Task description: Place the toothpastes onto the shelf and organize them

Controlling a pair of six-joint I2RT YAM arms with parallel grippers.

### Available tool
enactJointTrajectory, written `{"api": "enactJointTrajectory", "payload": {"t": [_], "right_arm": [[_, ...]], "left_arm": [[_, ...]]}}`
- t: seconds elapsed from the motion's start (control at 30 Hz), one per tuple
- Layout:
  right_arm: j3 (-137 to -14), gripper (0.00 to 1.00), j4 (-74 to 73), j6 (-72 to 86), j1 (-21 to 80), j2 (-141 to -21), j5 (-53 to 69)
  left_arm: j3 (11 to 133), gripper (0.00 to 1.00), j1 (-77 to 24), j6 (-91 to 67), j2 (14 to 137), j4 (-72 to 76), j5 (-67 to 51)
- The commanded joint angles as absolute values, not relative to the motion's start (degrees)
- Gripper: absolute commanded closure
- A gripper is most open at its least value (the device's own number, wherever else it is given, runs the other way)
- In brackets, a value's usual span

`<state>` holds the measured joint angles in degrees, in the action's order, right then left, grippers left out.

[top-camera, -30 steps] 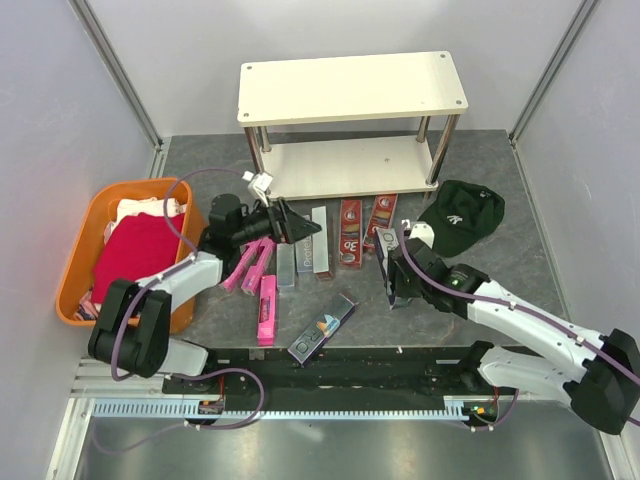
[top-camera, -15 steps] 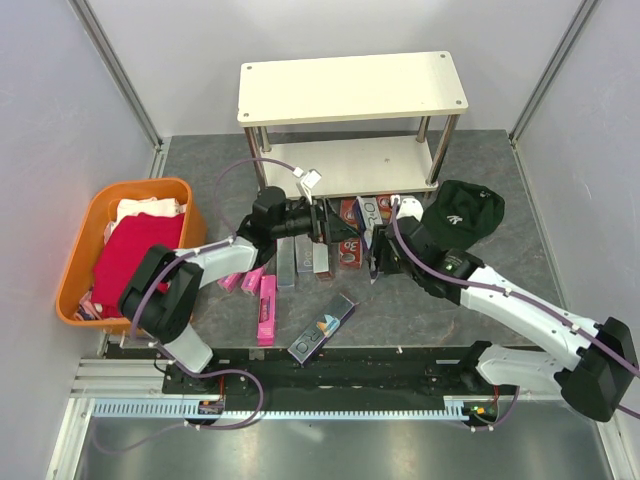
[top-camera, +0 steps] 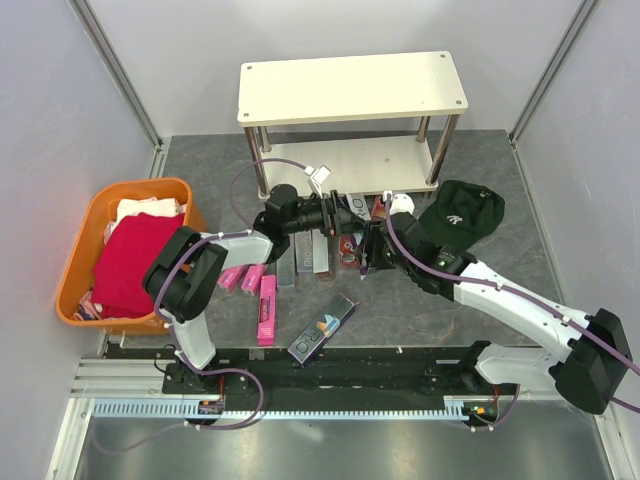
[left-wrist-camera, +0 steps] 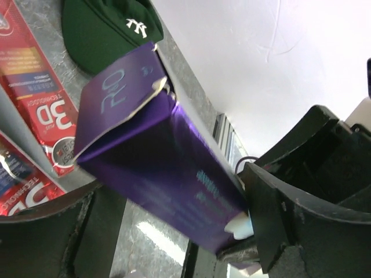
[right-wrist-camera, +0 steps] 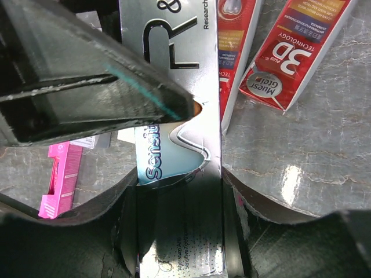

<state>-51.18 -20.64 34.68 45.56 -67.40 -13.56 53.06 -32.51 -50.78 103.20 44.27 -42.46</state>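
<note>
My right gripper point(right-wrist-camera: 179, 185) is shut on a silver and purple toothpaste box point(right-wrist-camera: 174, 150) and holds it tilted above the table, in front of the shelf point(top-camera: 350, 88). My left gripper point(top-camera: 350, 215) reaches across from the left. Its jaws stand open on either side of the same box point(left-wrist-camera: 156, 162), one finger point(left-wrist-camera: 284, 226) against the box's end and a gap on the other side. Red "3D" toothpastes point(right-wrist-camera: 295, 52) lie flat under the grippers. Pink boxes point(top-camera: 266, 310), grey ones point(top-camera: 287, 268) and a navy one point(top-camera: 323, 327) lie on the table.
A dark green cap point(top-camera: 460, 215) lies right of the grippers, near the shelf's right leg. An orange basket point(top-camera: 75, 250) with a red cloth point(top-camera: 130, 260) sits at the left. Both shelf boards hold nothing.
My left arm swung right, away from the pink boxes, to the box in my right gripper. The right gripper lifted that box up and left. The left jaws have narrowed a little.
</note>
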Motion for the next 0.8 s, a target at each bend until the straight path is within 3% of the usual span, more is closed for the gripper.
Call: {"api": "enactJointTrajectory", "payload": {"t": [0.0, 0.27, 0.37, 0.5, 0.67, 0.77], "right_arm": [[-53.26, 0.71, -16.44, 34.72, 46.14, -67.76, -13.97], [-53.09, 0.66, -17.40, 34.01, 46.41, -68.73, -17.49], [-52.74, 0.57, -16.62, 33.75, 46.58, -68.64, -17.23], [-53.00, 0.34, -15.56, 33.05, 46.41, -68.91, -17.40], [-53.79, 0.16, -13.72, 31.56, 46.41, -68.99, -16.00], [-54.67, 0.11, -13.01, 30.68, 46.41, -69.43, -13.37]], "left_arm": [[56.34, 0.24, -33.31, -55.37, 104.94, 49.13, -44.21], [55.37, 0.63, -33.22, -55.81, 104.07, 49.48, -44.21], [54.67, 0.76, -32.87, -56.25, 103.89, 50.27, -44.03], [54.32, 0.90, -31.38, -58.44, 104.85, 52.73, -45.17], [52.39, 0.95, -28.83, -60.38, 104.77, 56.94, -46.58], [51.68, 0.96, -27.16, -60.99, 104.50, 58.79, -47.72]]}}
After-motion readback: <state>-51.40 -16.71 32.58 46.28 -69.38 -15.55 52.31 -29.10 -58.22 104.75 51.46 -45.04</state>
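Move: The dark R&O toothpaste box, already held by the right fingers near its lower end, has its upper part between the open left fingers; its middle is about 3 cm behind, 2 cm right of and 3 cm below the left hand. From the right hand that middle is roughly 2 cm ahead, 1 cm left and 2 cm above. From the left hand, the two red 3D boxes lie about 14 cm below: one 5 cm ahead in line, the other 6 cm ahead and 7 cm right. The lower shelf board's middle is some 18 cm ahead in line and 12 cm below. The left hand takes over the R&O box: while the right keeps its pinch and sinks about 1 cm, the left eases about 1 cm farther right and up, and its fingers close from wide until they pinch the box's upper part from both sides. Once the left grip has settled, the right fingers open wide and let go, that hand edging forward and back up by about 1 cm, while the left starts to draw the box some 2 cm back to the left and slightly forward, its wrist turning only about 5 degrees. ##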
